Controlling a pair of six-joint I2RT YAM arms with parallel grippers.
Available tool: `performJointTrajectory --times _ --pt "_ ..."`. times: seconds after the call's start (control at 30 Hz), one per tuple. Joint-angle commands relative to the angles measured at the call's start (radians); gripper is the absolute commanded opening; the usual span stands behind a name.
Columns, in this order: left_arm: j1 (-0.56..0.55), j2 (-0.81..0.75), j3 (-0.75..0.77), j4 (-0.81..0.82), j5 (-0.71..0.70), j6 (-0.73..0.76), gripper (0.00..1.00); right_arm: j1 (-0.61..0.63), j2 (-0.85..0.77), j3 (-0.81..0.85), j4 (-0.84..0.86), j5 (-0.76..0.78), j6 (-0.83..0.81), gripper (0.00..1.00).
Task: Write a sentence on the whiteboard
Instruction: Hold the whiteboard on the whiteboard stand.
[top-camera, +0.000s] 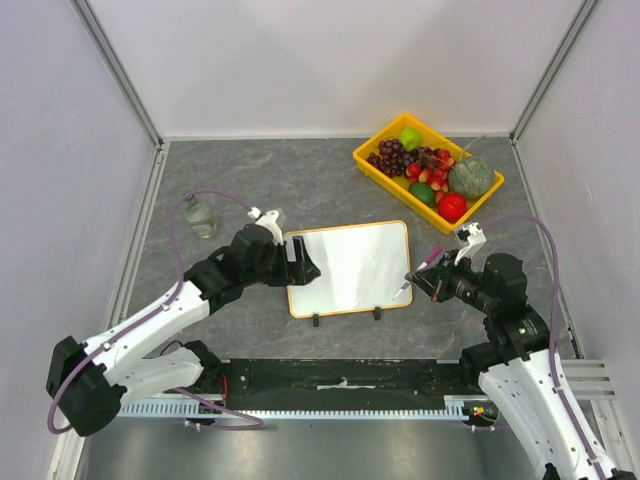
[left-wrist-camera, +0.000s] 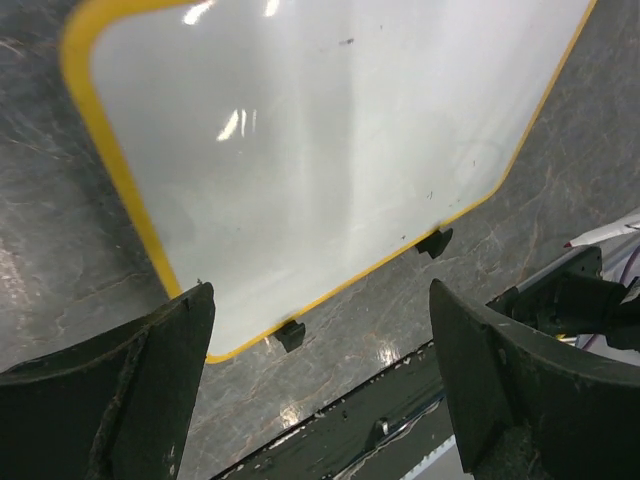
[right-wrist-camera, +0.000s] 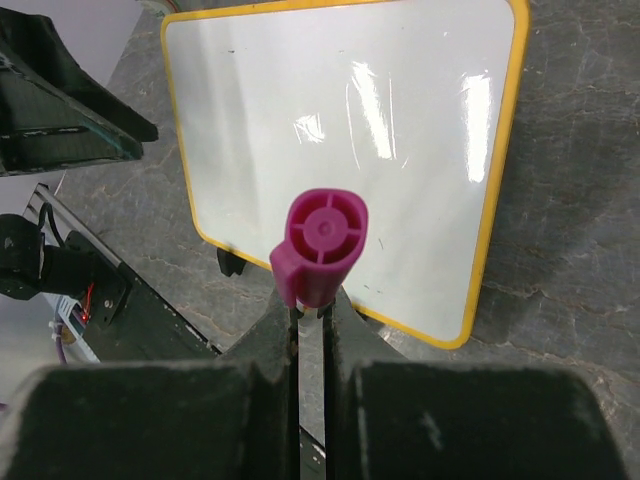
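The whiteboard (top-camera: 350, 268) lies flat mid-table, glossy white with a thin yellow-tan frame and two black feet on its near edge. Its face (left-wrist-camera: 300, 150) (right-wrist-camera: 340, 130) is blank apart from tiny specks, and no sentence shows on it. My left gripper (top-camera: 300, 262) (left-wrist-camera: 320, 300) hovers open at the board's left edge with nothing between its fingers. My right gripper (top-camera: 425, 283) (right-wrist-camera: 318, 310) is at the board's right near corner, shut on a marker (top-camera: 428, 262) whose magenta cap (right-wrist-camera: 322, 240) faces the right wrist camera.
A yellow tray (top-camera: 375, 148) of fruit stands at the back right. A small clear bottle (top-camera: 200, 215) stands behind the left arm. A black rail (top-camera: 340, 375) runs along the table's near edge.
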Motion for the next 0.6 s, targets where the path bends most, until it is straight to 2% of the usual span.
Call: performJointTrajectory --times 0.0,0.2,0.37,0.57 --pt "0.094 -0.112 0.001 0.009 0.111 0.115 0.93 -0.004 0.075 0.002 0.13 0.01 -0.028 0.0" --pt "0.199 -0.176 -0.018 -0.027 0.188 0.129 0.93 -0.003 0.184 -0.003 0.265 -0.024 -0.017 0.0" --pt "0.254 -0.196 -0.061 -0.018 0.231 0.131 0.93 -0.001 0.231 0.016 0.296 -0.027 -0.032 0.0" --pt "0.366 -0.238 -0.11 0.015 0.352 0.148 0.93 -0.001 0.227 0.012 0.307 -0.016 -0.022 0.0"
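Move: The whiteboard lies below the open left gripper, its middle about 9 cm to the right, 2 cm ahead and roughly 9 cm down. The board's left black foot is some 8 cm back and 2 cm to the right of this hand, the right black foot about 7 cm back and 16 cm to the right, both some 13 cm down. From the right hand, which holds the marker, the whiteboard's middle is about 13 cm left, 6 cm ahead and 14 cm below. Bring the left gripper about 5 cm left from over the whiteboard to its left edge, arching up some 4 cm on the way and then sinking again, with the fingers kept wide open. At the same time carry the marker in the right hand about 4 cm forward beside the board's right side, slightly left, keeping the grip shut. ##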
